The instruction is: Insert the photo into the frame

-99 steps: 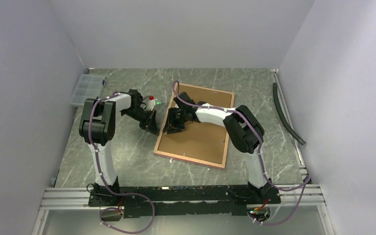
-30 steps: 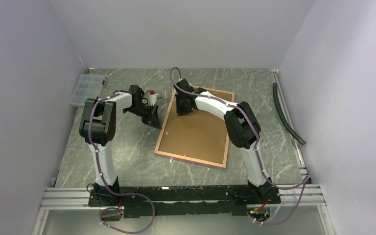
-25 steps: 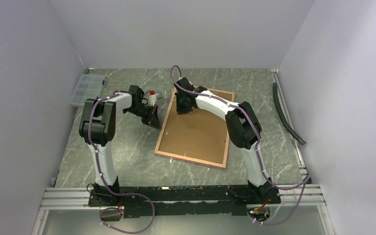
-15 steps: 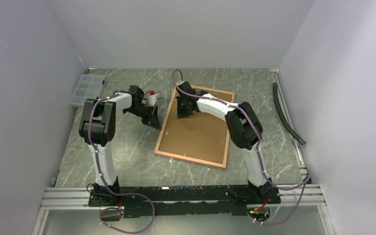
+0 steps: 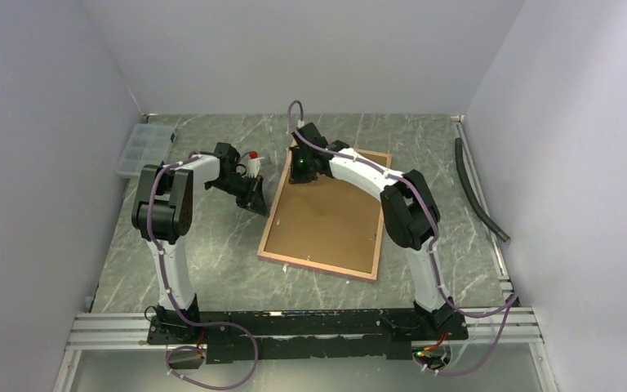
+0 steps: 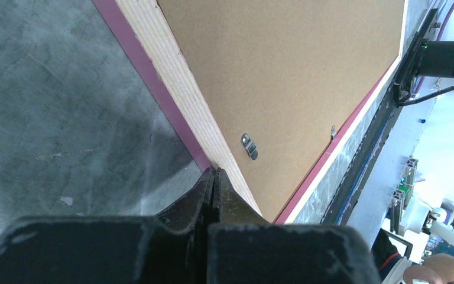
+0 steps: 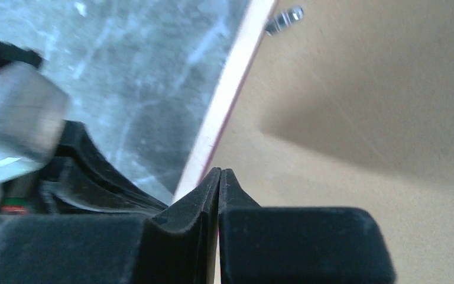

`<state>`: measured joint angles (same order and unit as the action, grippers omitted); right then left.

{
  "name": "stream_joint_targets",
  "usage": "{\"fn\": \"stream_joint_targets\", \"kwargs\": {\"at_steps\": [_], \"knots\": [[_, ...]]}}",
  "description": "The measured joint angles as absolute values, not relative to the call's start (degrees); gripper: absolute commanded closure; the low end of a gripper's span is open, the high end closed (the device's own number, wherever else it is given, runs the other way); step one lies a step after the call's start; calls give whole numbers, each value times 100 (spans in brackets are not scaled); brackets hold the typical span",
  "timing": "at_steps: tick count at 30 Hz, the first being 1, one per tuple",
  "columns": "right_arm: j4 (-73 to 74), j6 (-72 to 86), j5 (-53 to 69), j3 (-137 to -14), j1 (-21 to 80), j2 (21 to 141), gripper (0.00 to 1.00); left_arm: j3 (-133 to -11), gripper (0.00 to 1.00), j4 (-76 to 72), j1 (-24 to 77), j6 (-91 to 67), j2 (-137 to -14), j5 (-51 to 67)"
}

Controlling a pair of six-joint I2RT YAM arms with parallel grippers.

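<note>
The frame (image 5: pixel 271 214) lies back-up on the table, with tan rails, a pink edge and the brown backing board (image 5: pixel 331 216) set in it. The photo is hidden. My left gripper (image 5: pixel 257 206) is shut, its tips (image 6: pixel 214 171) at the outer side of the frame's left rail (image 6: pixel 171 77), near a small metal turn clip (image 6: pixel 249 145). My right gripper (image 5: pixel 298 175) is shut with nothing in it. Its tips (image 7: pixel 219 171) stand over the far left part of the frame, at the line between rail (image 7: pixel 236 83) and backing board (image 7: pixel 354 89).
A clear plastic compartment box (image 5: pixel 140 149) sits at the far left by the wall. A black hose (image 5: pixel 478 192) runs along the right side. Another metal clip (image 7: pixel 284 19) sticks out at the frame's rail ahead of the right gripper. White walls enclose the table.
My right gripper has moved from the board's left middle toward the frame's far left corner and closed fully. The left gripper has stayed shut beside the left rail.
</note>
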<state>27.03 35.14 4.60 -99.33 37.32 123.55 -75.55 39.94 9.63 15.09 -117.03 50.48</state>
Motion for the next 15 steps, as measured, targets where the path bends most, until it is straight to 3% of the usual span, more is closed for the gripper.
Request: {"fn": "stream_joint_targets", "kwargs": {"at_steps": [9, 15], "knots": [[2742, 3474, 329, -11386, 3592, 13124, 94, -7555, 97, 3992, 963, 1463, -11703, 5050], [2749, 3520, 366, -10906, 3555, 13358, 99, -7555, 97, 3981, 961, 1385, -11703, 5046]]}}
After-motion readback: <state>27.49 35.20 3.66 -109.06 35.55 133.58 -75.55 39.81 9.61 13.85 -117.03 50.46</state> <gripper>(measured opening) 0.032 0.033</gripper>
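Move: The metal clip by the frame's left rail lies about 7 cm ahead of the right hand, 1 cm to its right and 4 cm below. That rail runs some 3 cm to the hand's left, level with it, and the rear-left clip sits about 9 cm back and 3 cm left, both also 4 cm below. From the left hand, at the rail's outer side, the far clip is roughly 14 cm ahead and 7 cm right, about level in height. Right hand, fingers shut, hops 5 cm forward and slightly up, then drops 5 cm, easing back, nearing the clip. ##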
